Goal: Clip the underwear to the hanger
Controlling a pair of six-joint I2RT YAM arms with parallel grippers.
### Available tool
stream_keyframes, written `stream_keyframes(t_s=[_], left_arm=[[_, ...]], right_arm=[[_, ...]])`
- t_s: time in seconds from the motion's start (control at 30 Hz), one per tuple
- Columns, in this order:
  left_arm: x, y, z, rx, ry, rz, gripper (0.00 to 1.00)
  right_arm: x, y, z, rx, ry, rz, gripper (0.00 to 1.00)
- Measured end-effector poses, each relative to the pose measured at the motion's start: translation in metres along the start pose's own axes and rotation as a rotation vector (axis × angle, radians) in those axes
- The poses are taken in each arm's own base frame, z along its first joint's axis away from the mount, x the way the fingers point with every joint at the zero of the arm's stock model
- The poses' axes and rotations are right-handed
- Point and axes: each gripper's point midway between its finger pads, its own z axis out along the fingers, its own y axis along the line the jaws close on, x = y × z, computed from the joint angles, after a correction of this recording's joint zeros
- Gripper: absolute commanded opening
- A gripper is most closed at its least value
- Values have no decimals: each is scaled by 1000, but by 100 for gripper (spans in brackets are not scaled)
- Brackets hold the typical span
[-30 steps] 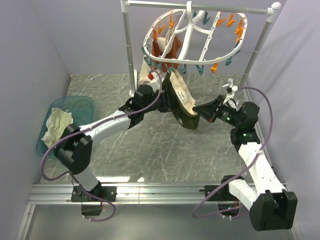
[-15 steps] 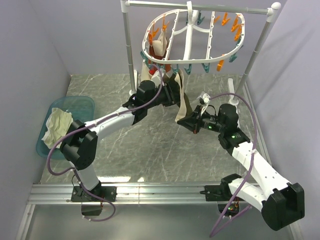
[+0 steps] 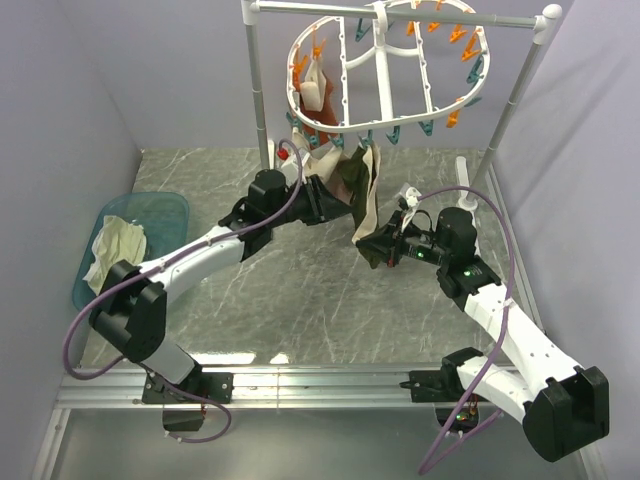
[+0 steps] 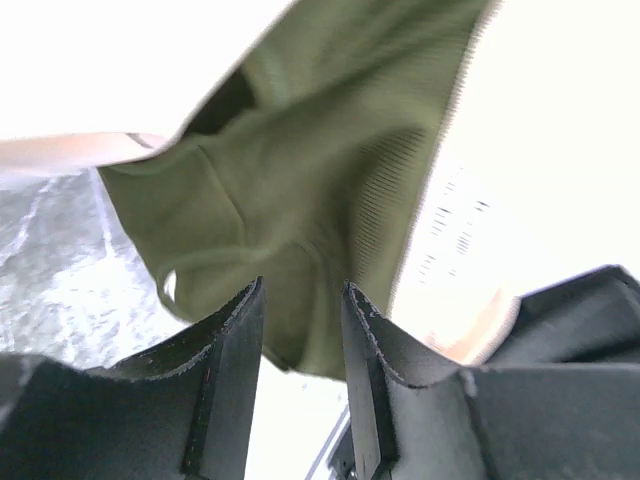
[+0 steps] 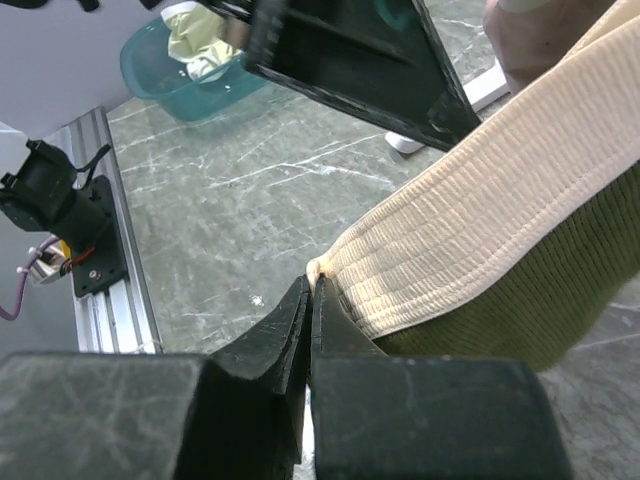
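The olive-green underwear (image 3: pixel 352 188) with its beige waistband hangs upright below the near rim of the white oval hanger (image 3: pixel 345 126). Its top edge reaches the teal pins there; I cannot tell whether a pin grips it. My left gripper (image 3: pixel 333 197) is open just left of the cloth. In the left wrist view its jaws (image 4: pixel 303 290) stand apart, with the olive cloth (image 4: pixel 300 170) just past the tips. My right gripper (image 3: pixel 373 243) is shut on the lower corner of the waistband (image 5: pixel 470 230), pinched at the tips (image 5: pixel 312 280).
Pinkish-beige and rust-red garments (image 3: pixel 316 125) hang on the hanger's left side. The white pole stand (image 3: pixel 262 90) holds the hanger at the back. A teal basin (image 3: pixel 160 212) with a cream cloth (image 3: pixel 115 250) sits at the left. Walls close in on both sides.
The hanger has tipped upward. My left gripper has stayed part open and barely moved. The underwear now hangs more upright, and my right gripper still holds its lower corner.
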Motion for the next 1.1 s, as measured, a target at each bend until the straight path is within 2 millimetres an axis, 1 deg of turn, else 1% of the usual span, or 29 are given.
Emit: stream_keyframes(t_s=[0.07,0.17,0.27,0.33,0.43,0.5,0.57,0.63,0.7,0.73,0.77,0.8,0.87,1.1], left_arm=[[-1,-11,-4,28,-3,15,41],[0,-19,-1,60,-6,29,41],[5,-22,15,80,8,33,41],[6,-23,30,97,17,30,42],[7,-23,50,123,23,27,43],[7,-23,55,136,25,24,44],[6,-26,55,153,25,30,47],[4,-30,54,170,19,41,50],[2,-33,52,177,12,58,56],[1,-34,50,178,8,68,62],[0,-34,47,177,6,79,64],[0,-34,42,169,3,88,67],[0,-31,34,149,-3,105,70],[-2,-23,-7,86,-28,206,79]], right_arm=[[0,0,0,0,0,-1,0],[1,0,0,1,5,-2,0],[2,-1,0,4,8,-3,0],[3,-3,0,10,9,-5,0],[6,-10,4,27,15,-9,0],[10,-17,7,41,26,-9,0],[16,-24,11,57,42,-4,0],[19,-31,14,76,47,-7,0],[20,-39,16,103,43,-16,0],[21,-44,18,121,38,-20,0],[22,-48,19,134,37,-22,0],[23,-52,19,153,35,-23,0],[23,-60,21,186,24,-31,0],[25,-90,25,297,6,-53,0]])
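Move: The cream waistband's loose corner, already pinched in the right fingers, lies from the left hand roughly 5 cm back, 4 cm to the right and 3 cm lower. A pale pink cloth hangs about 9 cm ahead of the left hand, 6 cm to its left and some 2 cm higher. From the right hand, the nearest teal clip on the hanger's near rim is about 14 cm straight ahead and some 15 cm above. The underwear's waistband corner, still pinched in the shut right fingers, holds nearly still at first, then is carried about 8 cm forward and 5 cm down, in beneath the hanger, the wrist turning clockwise some 15 degrees. The left hand sweeps about 6 cm right beside the cloth, then comes back almost as far, slightly higher, spreading its half-open fingers wide. ##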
